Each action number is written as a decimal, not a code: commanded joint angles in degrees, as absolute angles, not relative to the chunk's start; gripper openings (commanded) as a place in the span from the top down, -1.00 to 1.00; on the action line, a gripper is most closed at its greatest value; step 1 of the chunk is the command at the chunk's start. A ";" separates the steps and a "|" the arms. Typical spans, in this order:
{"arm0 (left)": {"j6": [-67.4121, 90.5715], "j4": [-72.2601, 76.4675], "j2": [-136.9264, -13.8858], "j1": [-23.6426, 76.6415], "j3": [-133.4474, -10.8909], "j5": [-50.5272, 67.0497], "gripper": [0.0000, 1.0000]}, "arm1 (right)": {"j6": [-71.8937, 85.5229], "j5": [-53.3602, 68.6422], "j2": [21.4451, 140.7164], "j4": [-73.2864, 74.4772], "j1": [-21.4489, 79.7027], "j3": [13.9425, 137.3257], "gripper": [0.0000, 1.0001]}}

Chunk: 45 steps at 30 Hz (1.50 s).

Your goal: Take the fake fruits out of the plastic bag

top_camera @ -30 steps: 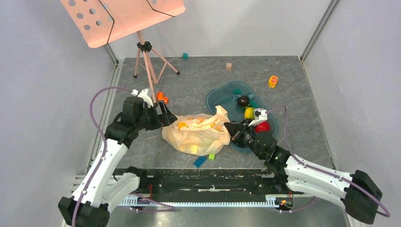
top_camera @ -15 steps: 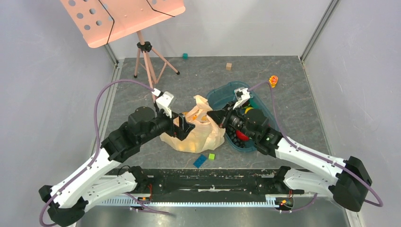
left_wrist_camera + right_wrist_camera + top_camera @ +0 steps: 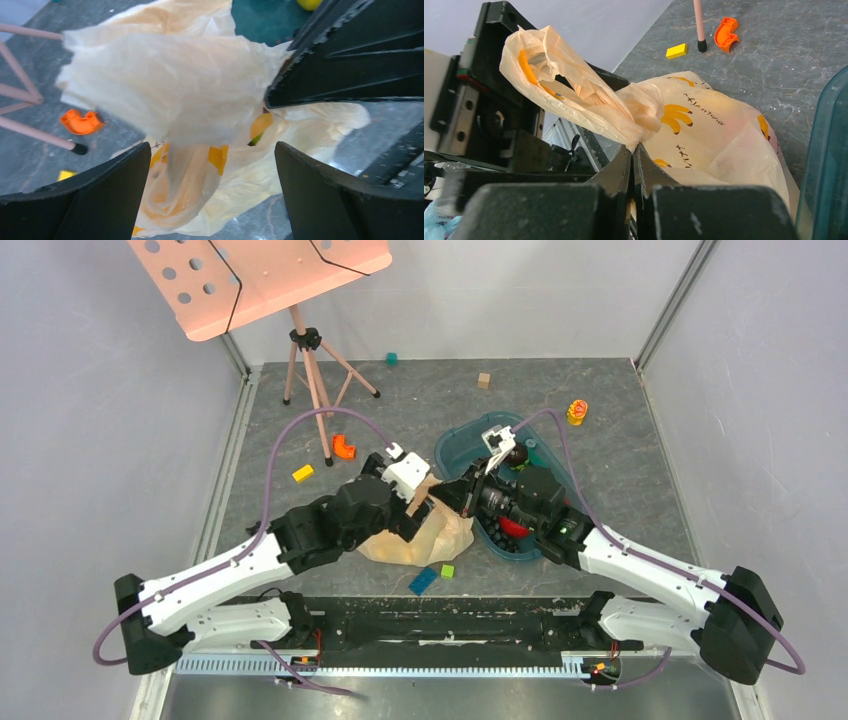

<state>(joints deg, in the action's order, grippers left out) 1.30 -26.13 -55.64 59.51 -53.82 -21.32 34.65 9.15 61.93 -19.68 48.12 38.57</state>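
Observation:
The cream plastic bag with banana prints lies bunched on the grey floor between my arms. My right gripper is shut on a gathered fold of the bag's top and holds it raised; its jaws are pressed together. My left gripper hovers over the bag, open and empty, with the bag between its fingers. A yellow-green shape shows in the bag's folds. A red apple lies in the teal tray. A lemon shows there too.
A dark plum also sits in the tray. A pink music stand stands at the back left. An orange piece, yellow brick, blue brick, green cube and yellow toy lie around.
My left arm swung right, from the bag's left side to over the bag. My right gripper moved up and left, lifting the bag's top it already held.

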 commanded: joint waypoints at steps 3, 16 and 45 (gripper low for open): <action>-4.99 -23.91 -57.47 61.59 -56.51 -36.15 -0.99 | 34.25 11.77 59.91 -22.50 47.62 38.79 1.00; 1.96 -28.58 -54.80 61.44 -58.01 -46.05 0.96 | 34.77 5.41 56.75 -19.06 46.26 36.49 1.00; 3.78 -8.52 -27.72 57.83 -40.89 -13.43 0.96 | 16.35 11.11 48.68 -2.37 43.50 46.54 -0.19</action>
<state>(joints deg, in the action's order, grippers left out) 7.35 -14.81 -27.18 58.08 -40.82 -21.61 25.78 -0.56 50.39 -4.12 43.55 40.60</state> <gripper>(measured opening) 0.034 0.644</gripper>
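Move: The plastic bag's bunched handle stands between the open left fingers, about 2 cm ahead, 2 left and 2 above their midpoint. The bag body hangs some 15 cm below that hand, 2 cm to its right and 1 cm back; the basket is about 10 cm ahead, 21 right and 20 down. From the right hand, already shut on the bag, the handle lies 2 cm ahead, 6 left and 2 up, the basket 10 ahead, 17 right and 20 down. The bunched handle is pinched by the left hand, which eases forward-left about 4 cm and shuts, then carries it left and up, finally back and rightwards while rolling its left side down. Meanwhile the right hand swings about 8 cm right towards the basket, dipping, then opens well and rises 6 cm around the bag's other handle. ##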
